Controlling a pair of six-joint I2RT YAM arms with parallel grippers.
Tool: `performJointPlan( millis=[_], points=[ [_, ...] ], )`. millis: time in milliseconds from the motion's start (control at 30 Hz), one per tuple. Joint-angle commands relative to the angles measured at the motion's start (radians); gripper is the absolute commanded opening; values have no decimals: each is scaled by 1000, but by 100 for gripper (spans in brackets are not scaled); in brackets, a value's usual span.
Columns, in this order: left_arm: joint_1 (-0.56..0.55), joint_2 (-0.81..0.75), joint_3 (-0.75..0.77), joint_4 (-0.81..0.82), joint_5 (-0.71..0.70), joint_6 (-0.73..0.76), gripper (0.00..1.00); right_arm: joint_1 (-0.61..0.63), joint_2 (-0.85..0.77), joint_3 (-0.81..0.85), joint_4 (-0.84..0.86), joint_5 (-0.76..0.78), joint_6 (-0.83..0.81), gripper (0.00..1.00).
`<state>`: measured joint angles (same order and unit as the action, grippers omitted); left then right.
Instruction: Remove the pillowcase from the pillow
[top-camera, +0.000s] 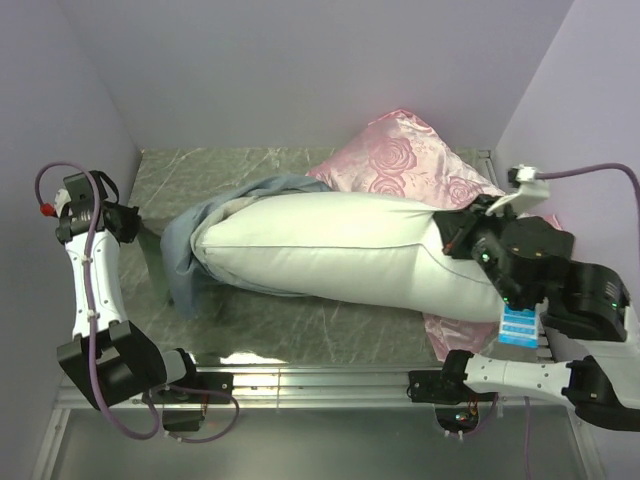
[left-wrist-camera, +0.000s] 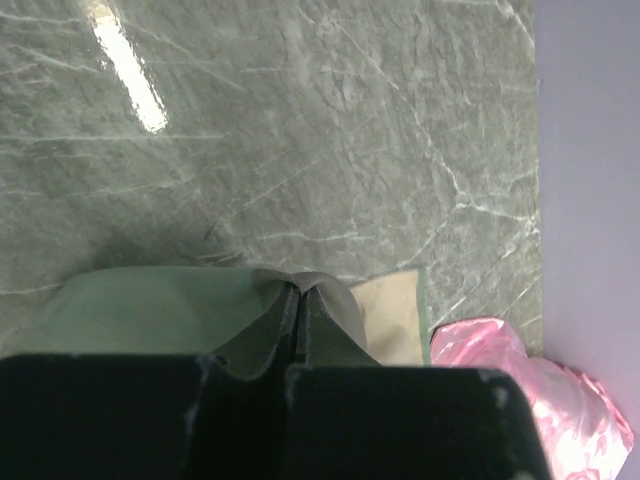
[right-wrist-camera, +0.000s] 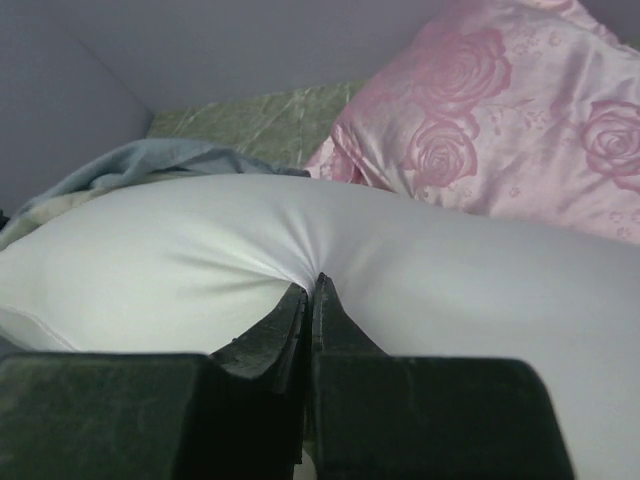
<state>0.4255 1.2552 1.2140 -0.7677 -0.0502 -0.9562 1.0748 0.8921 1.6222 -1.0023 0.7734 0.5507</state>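
The white pillow (top-camera: 330, 245) is held up over the table, its left end still inside the bunched grey-blue pillowcase (top-camera: 185, 250). My left gripper (top-camera: 143, 232) is at the far left, shut on the pillowcase's edge. In the left wrist view the shut gripper (left-wrist-camera: 298, 290) pinches olive and beige cloth (left-wrist-camera: 150, 310). My right gripper (top-camera: 452, 238) is at the pillow's right end. In the right wrist view the gripper (right-wrist-camera: 312, 285) is shut on a pinch of the white pillow (right-wrist-camera: 180, 250). The pillowcase (right-wrist-camera: 150, 160) shows at the far end. A small blue tag (top-camera: 520, 325) hangs by the pillow's right corner.
A shiny pink rose-patterned pillow (top-camera: 400, 155) lies behind and under the white pillow's right end; it also shows in the right wrist view (right-wrist-camera: 500, 110) and the left wrist view (left-wrist-camera: 520, 370). Lilac walls close in the left, back and right. The green marble tabletop (top-camera: 220, 175) shows at the back left.
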Motion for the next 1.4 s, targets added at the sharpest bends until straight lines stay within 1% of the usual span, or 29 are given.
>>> performJointPlan(
  millis=[0,167,267,400,600,733,833,900,967,1033,1067,1100,1133,1167,1200,1267,1300,1367],
  points=[
    [52,26,-2,146,-162,-6,0,-36,-114,126,113,262,-31,0],
    [52,12,2,162,-148,-6,0,-35,-116,123,125,234,-37,0],
    [52,13,41,137,-148,11,0,-36,-119,101,158,216,-40,0],
    [52,-17,58,149,-116,36,0,-36,-101,64,197,129,-29,0],
    [52,-56,169,110,-126,74,0,-36,-21,-8,255,20,-2,0],
    [52,-57,277,107,-44,109,0,-32,24,-39,303,-58,21,0],
    [52,-60,306,85,-27,116,0,0,68,-54,340,-98,28,0],
    [52,-65,283,99,-11,120,0,42,103,-73,372,-100,29,0],
    [52,-62,216,113,24,125,0,59,128,-93,392,-98,41,0],
    [52,-59,120,131,84,125,0,62,156,-177,419,-140,75,0],
    [52,-59,83,143,104,129,0,66,159,-220,462,-157,92,0],
    [52,-63,44,180,140,132,0,73,160,-333,491,-175,109,0],
    [52,-79,-31,195,157,132,0,94,159,-397,522,-196,151,0],
    [52,-88,-66,215,167,131,0,106,160,-463,595,-209,178,0],
    [50,-95,-100,232,179,131,0,119,174,-584,632,-220,204,0],
    [45,-122,-180,264,213,126,0,161,205,-685,729,-246,277,0],
    [24,-129,-203,274,216,123,0,172,256,-740,749,-249,317,0],
    [-10,-154,-258,275,190,117,1,197,315,-757,765,-231,340,0]
  ],
)
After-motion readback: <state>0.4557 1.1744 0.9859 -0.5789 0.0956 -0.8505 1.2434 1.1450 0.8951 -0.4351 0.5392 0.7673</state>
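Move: My left fingers already grip the end of the pillowcase; its bunched blue mouth, still around the pillow's far-left end, lies about 14 cm to their right, 2 cm nearer me and 9 cm lower. From my raised right hand, which holds the white pillow, that mouth is some 43 cm left, 11 cm ahead and 31 cm down, the pillow's middle about 16 cm left, 4 cm ahead and 22 cm down. The pink pillow lies roughly 14 cm ahead, 7 cm right and 36 cm below. Keeping both grips shut, I tug the two apart: my right hand draws the pillow about 7 cm right and a little up while my left hand pulls the case 4 cm left. Then my left hand lifts about 14 cm and drops well below its starting height, drifting right, while my right hand swings the pillow back left some 25 cm and plunges towards the table, tipping down and turning counter-clockwise. ##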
